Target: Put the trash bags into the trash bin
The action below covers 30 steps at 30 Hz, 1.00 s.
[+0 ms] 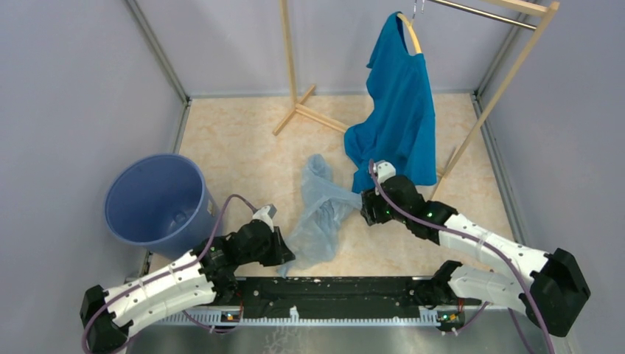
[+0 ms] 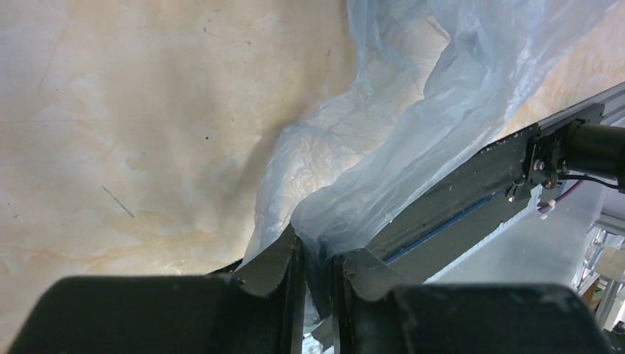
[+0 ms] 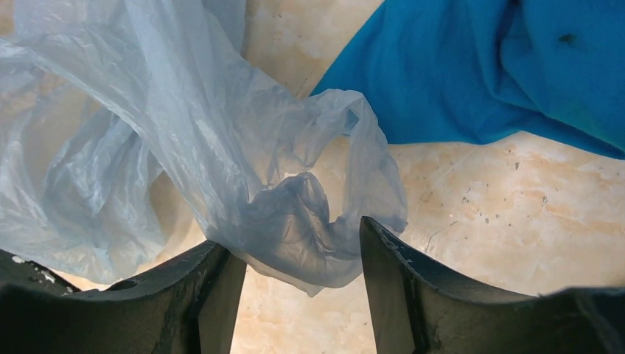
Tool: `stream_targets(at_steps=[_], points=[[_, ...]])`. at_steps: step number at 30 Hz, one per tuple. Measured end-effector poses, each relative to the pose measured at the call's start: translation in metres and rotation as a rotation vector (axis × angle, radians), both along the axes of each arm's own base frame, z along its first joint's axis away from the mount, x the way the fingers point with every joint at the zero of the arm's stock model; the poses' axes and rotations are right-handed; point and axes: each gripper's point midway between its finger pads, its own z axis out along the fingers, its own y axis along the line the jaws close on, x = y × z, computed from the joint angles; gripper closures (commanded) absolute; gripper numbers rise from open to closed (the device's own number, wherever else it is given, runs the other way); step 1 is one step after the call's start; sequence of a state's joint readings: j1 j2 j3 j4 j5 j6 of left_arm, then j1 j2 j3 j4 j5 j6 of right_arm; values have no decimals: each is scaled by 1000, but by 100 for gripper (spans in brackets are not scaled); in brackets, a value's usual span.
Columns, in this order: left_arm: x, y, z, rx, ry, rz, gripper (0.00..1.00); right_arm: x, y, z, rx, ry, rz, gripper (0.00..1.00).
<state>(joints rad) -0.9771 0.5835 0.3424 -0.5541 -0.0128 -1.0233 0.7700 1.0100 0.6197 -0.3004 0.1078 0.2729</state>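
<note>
The trash bag (image 1: 320, 210), thin, pale blue and crinkled, lies on the beige floor between my two arms. My left gripper (image 1: 284, 251) is at the bag's near lower corner. In the left wrist view the left gripper (image 2: 317, 254) is shut on a fold of the trash bag (image 2: 413, 110). My right gripper (image 1: 366, 210) is at the bag's right edge. The right wrist view shows the right gripper (image 3: 295, 251) open, and a bunched part of the trash bag (image 3: 221, 147) hangs loose between the spread fingers. The round blue trash bin (image 1: 158, 203) stands at the left, mouth up.
A bright blue T-shirt (image 1: 398, 110) hangs from a wooden rack (image 1: 291, 66) at the back right; its hem (image 3: 479, 66) lies just beyond the right gripper. The black base rail (image 2: 472, 184) runs along the near edge. Grey walls close in both sides.
</note>
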Motion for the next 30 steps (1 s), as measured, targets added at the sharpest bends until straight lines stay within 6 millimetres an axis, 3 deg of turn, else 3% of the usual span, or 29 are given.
stream_targets(at_steps=[3,8,15,19,22,24,26,28,30], points=[[1,0,1,-2,-7,5,84,0,-2,-6,-16,11,-5,51],[2,1,0,4,-9,10,94,7,-2,-15,-47,11,-21,98],[11,6,4,37,-49,34,100,11,6,-21,-24,26,-30,100],[37,-2,34,96,-149,43,100,21,21,-19,-20,71,-40,100],[82,-24,97,156,-279,39,100,49,45,15,-14,62,-46,100],[128,-44,161,170,-379,67,100,79,69,67,8,11,-39,100],[183,-57,246,151,-527,118,100,108,92,139,63,-87,-27,100],[219,-60,340,96,-713,161,100,126,108,250,205,-282,-3,100],[222,-50,426,6,-915,191,100,110,101,335,335,-460,31,100]])
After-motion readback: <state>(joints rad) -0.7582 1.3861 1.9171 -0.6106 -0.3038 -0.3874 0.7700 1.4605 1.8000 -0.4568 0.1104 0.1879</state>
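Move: The trash bag lies spread between the hands: its middle is about 11 cm ahead and 7 cm right of the left hand, roughly 13 cm left and 1 cm back of the right, a few centimetres below both, with edges already between each pair of fingers. The trash bin stands some 30 cm to the left hand's left and 6 cm ahead. The shirt's lower part is about 13 cm ahead and 5 cm right of the right hand. Up and forward, fast, go both hands once each has shut on a bag edge: the left closes its last gap in place, the right sinks about 2 cm while closing from half open. The left then sweeps up some 40 cm and 20 forward, the right up about 35 with 10 forward and 10 left, drawing nearer each other, wrists tipping up. ##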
